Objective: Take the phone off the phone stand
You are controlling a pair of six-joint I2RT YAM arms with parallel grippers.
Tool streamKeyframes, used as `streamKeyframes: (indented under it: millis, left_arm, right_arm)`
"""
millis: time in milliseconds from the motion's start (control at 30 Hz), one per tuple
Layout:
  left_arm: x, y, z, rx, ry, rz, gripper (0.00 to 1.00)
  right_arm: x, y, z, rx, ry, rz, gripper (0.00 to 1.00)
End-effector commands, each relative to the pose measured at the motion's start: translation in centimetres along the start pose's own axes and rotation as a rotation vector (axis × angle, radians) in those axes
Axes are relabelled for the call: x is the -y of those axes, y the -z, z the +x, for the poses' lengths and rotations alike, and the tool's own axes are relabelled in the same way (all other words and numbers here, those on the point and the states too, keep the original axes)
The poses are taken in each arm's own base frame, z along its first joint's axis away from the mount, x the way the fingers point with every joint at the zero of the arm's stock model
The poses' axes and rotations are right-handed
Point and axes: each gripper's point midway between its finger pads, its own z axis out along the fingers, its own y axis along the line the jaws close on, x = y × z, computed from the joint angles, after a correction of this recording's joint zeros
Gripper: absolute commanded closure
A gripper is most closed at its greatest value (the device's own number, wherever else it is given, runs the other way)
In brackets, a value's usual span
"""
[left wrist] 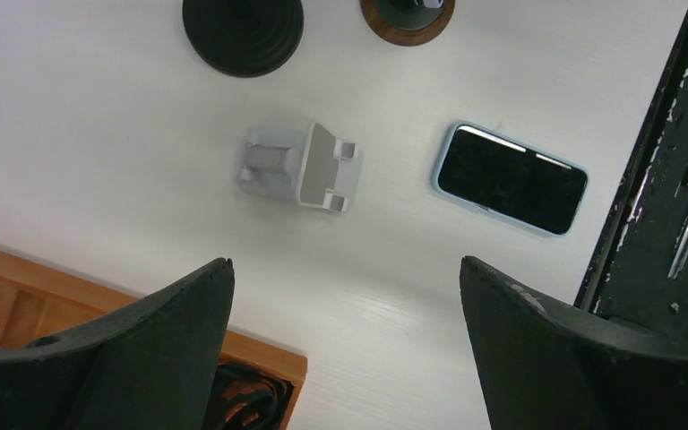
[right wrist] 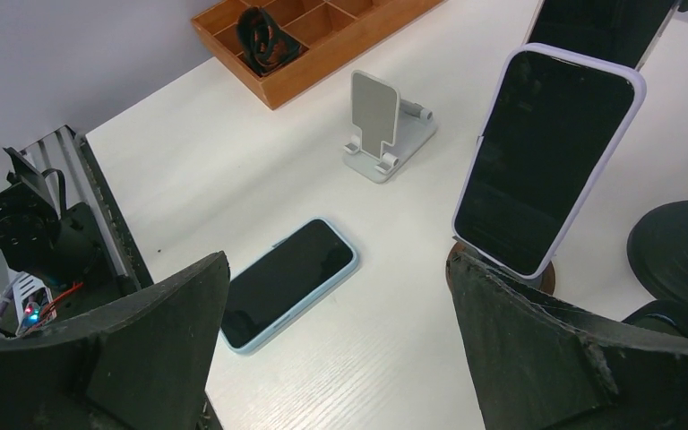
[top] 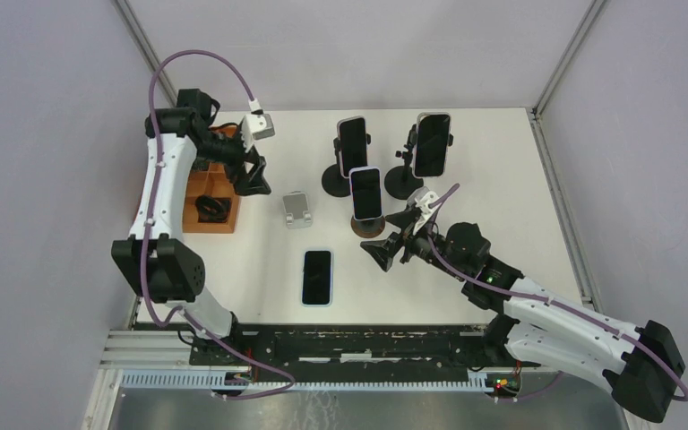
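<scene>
A phone in a light blue case (top: 317,277) lies flat, screen up, on the white table; it also shows in the left wrist view (left wrist: 511,177) and the right wrist view (right wrist: 288,282). A small grey folding phone stand (top: 297,210) (left wrist: 303,167) (right wrist: 382,125) stands empty beside it. A phone in a lilac case (top: 366,193) (right wrist: 549,159) sits upright on a stand with a round wooden base (top: 372,225). My right gripper (top: 391,247) (right wrist: 336,269) is open and empty, just in front of that base. My left gripper (top: 257,179) (left wrist: 345,269) is open and empty, above the table's left side.
Two more phones (top: 352,146) (top: 432,143) sit on black round-based stands (top: 336,182) at the back. A wooden compartment tray (top: 210,193) (right wrist: 309,40) with a coiled black cable stands at the left. The black rail (top: 358,340) runs along the table's near edge.
</scene>
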Motion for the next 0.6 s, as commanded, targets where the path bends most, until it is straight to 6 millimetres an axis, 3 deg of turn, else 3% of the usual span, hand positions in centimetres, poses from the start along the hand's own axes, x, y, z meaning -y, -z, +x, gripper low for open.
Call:
streamKeyframes:
  millis: [0, 100, 167, 233, 333, 433, 567]
  left_arm:
    - [-1.4, -0.1, 2.4, -0.111, 0.216, 0.013, 0.0]
    - [-1.8, 0.4, 2.3, -0.129, 0.204, -0.069, 0.0]
    - [-3.5, 0.6, 1.4, -0.075, 0.179, -0.217, 0.0]
    - [-3.3, -0.4, 0.1, -0.042, 0.172, -0.302, 0.0]
    - [-1.6, -2.8, -1.0, -0.019, 0.239, -0.338, 0.0]
    - [1.6, -6.4, -2.3, -0.017, 0.281, -0.242, 0.0]
    - [4.4, -10.3, -3.6, 0.046, 0.377, -0.144, 0.0]
  right_arm:
    - [-0.4, -0.2, -1.6, 0.02, -0.017, -0.012, 0.02]
    - [0.1, -0.3, -1.4, 0.01, -0.026, 0.013, 0.02]
    - [0.3, -0.4, -1.3, 0.008, -0.026, 0.02, 0.02]
    - [0.3, -0.5, -1.3, 0.004, -0.028, 0.018, 0.02]
    - [0.2, -0.6, -1.5, 0.0, -0.03, 0.006, 0.02]
    - [0.5, -0.5, -1.9, 0.004, -0.042, 0.014, 0.02]
    - [0.8, 0.1, -2.7, 0.017, -0.048, 0.027, 0.02]
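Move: The purple-cased phone on its wooden-based stand is about 23 cm to the left hand's right, level with it in reach and some 13 cm lower. The empty phone stand is nearer, about 5 cm right, 2 cm ahead and 20 cm down, and the freed blue phone is 14 cm back and 10 cm right. From the right hand, the purple phone lies about 12 cm ahead, 1 cm left and 10 cm lower. The left hand, empty and wide open, dips about 4.5 cm while drifting some 2 cm forward and left, then swings right by nearly 10 cm, easing back about 3 cm, high over the empty stand towards the purple-cased phone, its wrist turning counter-clockwise some 15 degrees. The right hand stays open beside that phone, creeping about 1 cm forward and down, and neither hand touches anything. ##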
